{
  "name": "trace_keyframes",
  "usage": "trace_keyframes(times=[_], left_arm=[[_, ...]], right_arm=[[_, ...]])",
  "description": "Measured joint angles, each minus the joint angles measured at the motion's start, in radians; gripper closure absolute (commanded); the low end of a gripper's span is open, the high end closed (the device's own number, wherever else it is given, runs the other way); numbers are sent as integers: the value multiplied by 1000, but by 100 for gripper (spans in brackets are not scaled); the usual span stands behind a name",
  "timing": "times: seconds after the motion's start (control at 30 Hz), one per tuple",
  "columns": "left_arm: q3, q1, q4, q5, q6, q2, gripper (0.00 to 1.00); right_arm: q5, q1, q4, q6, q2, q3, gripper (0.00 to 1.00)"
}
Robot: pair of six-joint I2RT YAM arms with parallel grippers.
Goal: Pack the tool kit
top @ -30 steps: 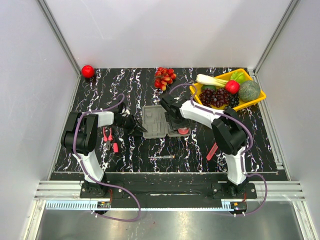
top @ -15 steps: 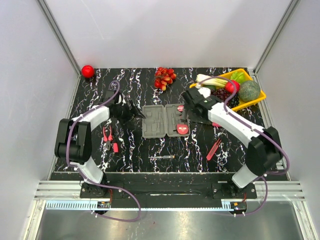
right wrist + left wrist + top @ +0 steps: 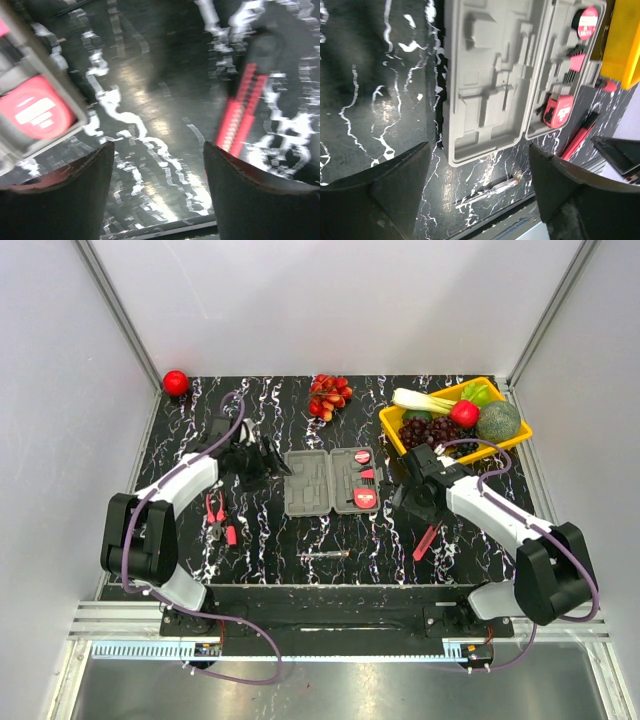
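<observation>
The grey tool kit case (image 3: 310, 483) lies open and flat mid-table. Its left half (image 3: 490, 75) is bare; the right half holds a red tape measure (image 3: 365, 497) (image 3: 558, 110) (image 3: 36, 113) and a round red piece (image 3: 362, 455) (image 3: 588, 22). The red-handled pliers (image 3: 215, 517) lie left of the case, the screwdriver (image 3: 325, 555) (image 3: 490, 192) in front of it, and the red knife (image 3: 425, 540) (image 3: 244, 112) to its right front. My left gripper (image 3: 272, 465) (image 3: 477, 150) stands open and empty by the case's left edge. My right gripper (image 3: 402, 502) (image 3: 157, 150) hovers open and empty between case and knife.
A yellow tray (image 3: 510, 445) (image 3: 625, 45) of fruit and vegetables stands at the back right. A bunch of red fruit (image 3: 330, 396) lies behind the case and a red ball (image 3: 176, 382) sits in the back left corner. White walls enclose the table.
My left gripper has opened and drawn back from the case's left edge. The right arm has swung off the case toward the near right.
</observation>
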Motion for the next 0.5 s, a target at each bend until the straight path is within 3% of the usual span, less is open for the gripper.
trace_keyframes(times=[0.23, 0.5], left_arm=[[10, -92, 3, 10, 39, 0, 46], [22, -96, 12, 52, 58, 29, 48]], right_arm=[[-227, 21, 218, -170, 62, 40, 59], [-275, 87, 284, -280, 354, 277, 80]])
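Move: Beyond the right hand's left side, the red tape measure sits in the open case, about 12 cm left, 6 cm ahead and 5 cm below. The hex keys lie some 12 cm ahead and 12 cm left of that hand, the red knife roughly 4 cm back and 4 cm right. From the left hand, the case's left half is level ahead, about 9 cm right and 9 cm below; the tape measure is some 24 cm right, 4 cm back. Sweeping back in over the case, the right hand goes about 12 cm left and 8 cm forward to above the tape measure, turning some 25 degrees counter-clockwise as its fingers narrow from wide open to nearly shut. The left hand shifts about 4 cm right and a little back, towards the case's left half, half closing. ##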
